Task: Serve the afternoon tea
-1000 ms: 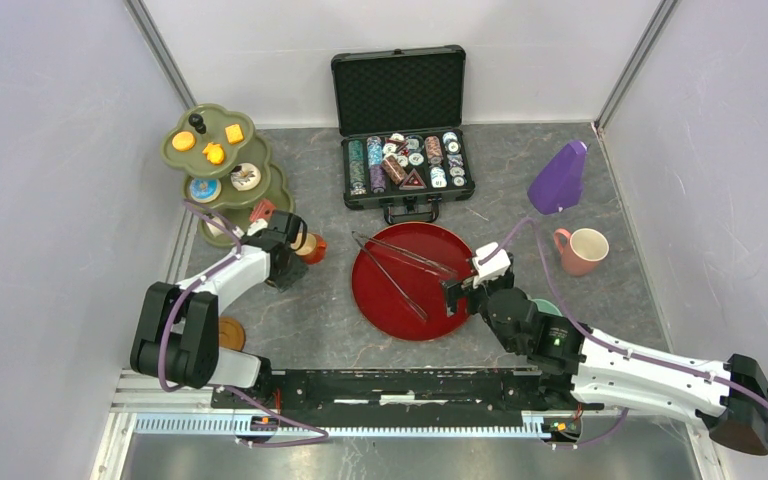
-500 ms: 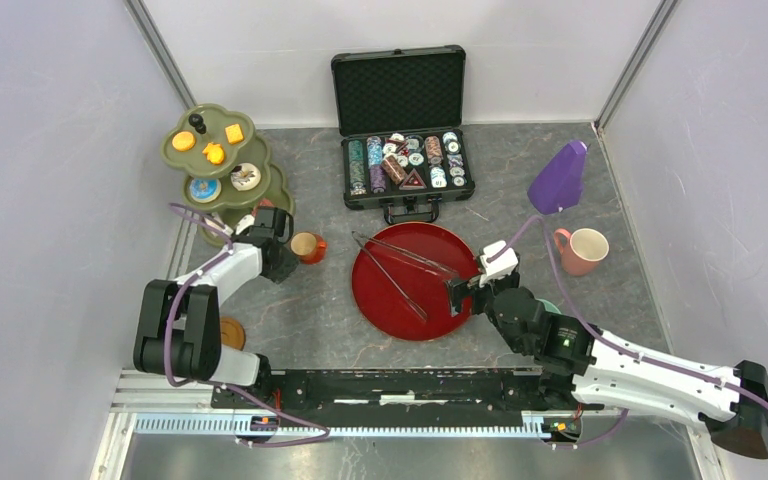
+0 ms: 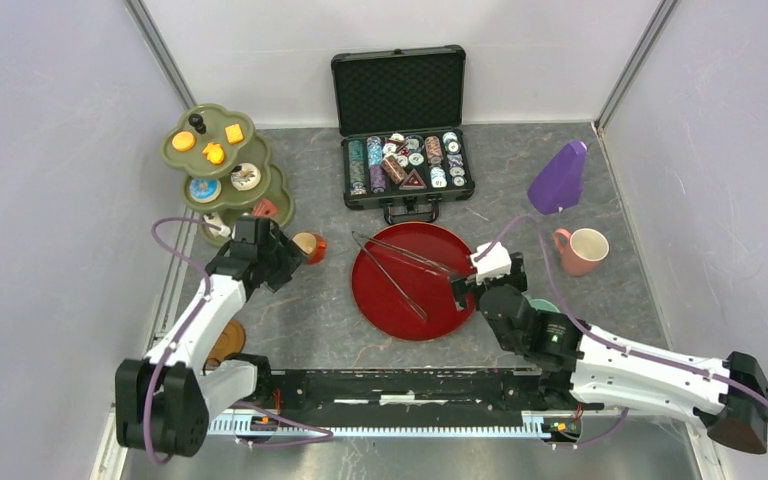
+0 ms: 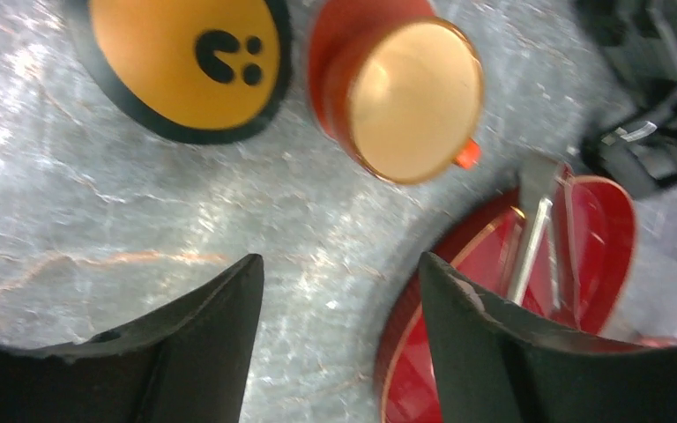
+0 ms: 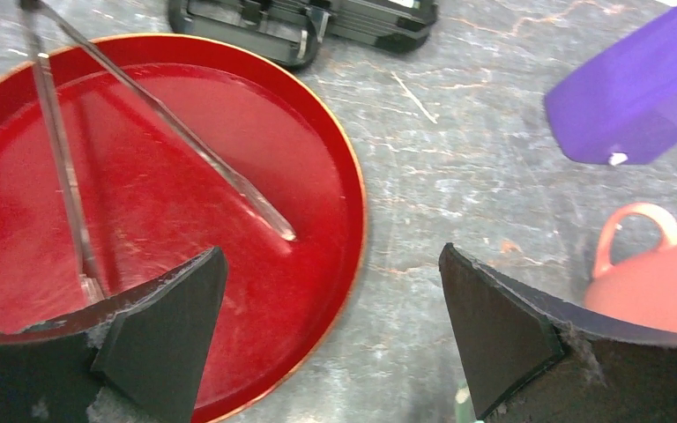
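Observation:
The orange cup (image 3: 309, 246) stands upright on the table beside the olive-green three-tier stand (image 3: 222, 170), which carries orange biscuits (image 3: 210, 148) and donuts (image 3: 225, 182). My left gripper (image 3: 288, 259) is open and empty just left of the cup. In the left wrist view the orange cup (image 4: 405, 97) sits beyond the left gripper (image 4: 339, 273), next to an orange saucer (image 4: 185, 53). My right gripper (image 3: 470, 290) hangs open and empty over the red tray's right rim; the right gripper (image 5: 331, 264) straddles that rim. The pink cup (image 3: 582, 250) stands at the right. A teal piece (image 3: 545, 307) peeks from under the right arm.
A dark-red round tray (image 3: 380, 300) holds metal tongs (image 3: 400, 265) mid-table. An open black case of poker chips (image 3: 405, 160) stands behind it. A purple object (image 3: 558, 178) sits back right. Another orange saucer (image 3: 228, 340) lies near the left arm's base. Grey walls close in both sides.
My left gripper has opened and risen. The cup stays put. The right gripper shifted slightly.

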Available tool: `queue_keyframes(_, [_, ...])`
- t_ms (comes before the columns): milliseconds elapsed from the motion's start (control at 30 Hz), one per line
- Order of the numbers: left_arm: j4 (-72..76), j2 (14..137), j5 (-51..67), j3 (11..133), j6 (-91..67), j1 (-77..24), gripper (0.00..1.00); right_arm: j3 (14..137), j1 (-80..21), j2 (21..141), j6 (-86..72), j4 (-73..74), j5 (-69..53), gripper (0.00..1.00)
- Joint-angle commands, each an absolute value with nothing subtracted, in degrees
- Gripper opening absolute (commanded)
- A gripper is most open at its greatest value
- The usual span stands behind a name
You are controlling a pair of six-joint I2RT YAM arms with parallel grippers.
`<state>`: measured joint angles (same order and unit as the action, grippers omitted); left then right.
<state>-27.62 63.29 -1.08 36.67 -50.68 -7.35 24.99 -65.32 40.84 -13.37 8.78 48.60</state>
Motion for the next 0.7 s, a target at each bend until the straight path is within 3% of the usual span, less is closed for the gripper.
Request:
queue_keyframes(0, [-29.1, 57.3, 9.1, 36.1, -47.0, -7.4, 0.76, 25.1, -61.8, 44.5, -11.5, 6.4, 54.8, 0.98])
queue_keyframes(100, [-24.2, 53.2, 19.2, 36.4, -44.4, -7.4, 0.83, 29.3, -50.4, 48.5, -22.0, 15.1, 52.6, 0.98])
queue_keyframes(267, [-20.4, 49.5, 28.6, 37.8, -40.3, -7.4, 0.89, 31.4, -31.2, 48.3, -38.5, 25.4, 35.4, 0.98])
queue_keyframes(467, [-19.2, 49.6, 33.9, 38.4, -38.9, -8.0, 0.91, 31.2, -29.2, 48.9, -60.2, 41.1, 43.9, 0.98])
queue_keyframes(667, [-17.3, 50.5, 36.4, 38.4, -38.7, -9.9, 0.93, 34.5, -27.9, 52.8, -71.5, 55.8, 51.8, 0.98])
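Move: Behind and to the right of the right hand is the green cup, about 7 cm back, 12 cm right and 12 cm below. The pink mug stands roughly 7 cm ahead and 20 cm right; the red plate's middle is about 17 cm left, 1 cm ahead. From the left hand, the tongs on the plate lie some 28 cm right and 2 cm back, while the orange mug is about 4 cm ahead and 5 cm right. Swinging some 16 cm right from beside the red plate and sinking about 8 cm, the right hand first reaches forward, then draws back as it nears the green cup, turning clockwise some 55 degrees and tipping down, fingers still wide. The left hand rises about 10 cm and goes 9 cm right, away from the orange mug towards the tongs, opening wider, turning clockwise and tipping up. ##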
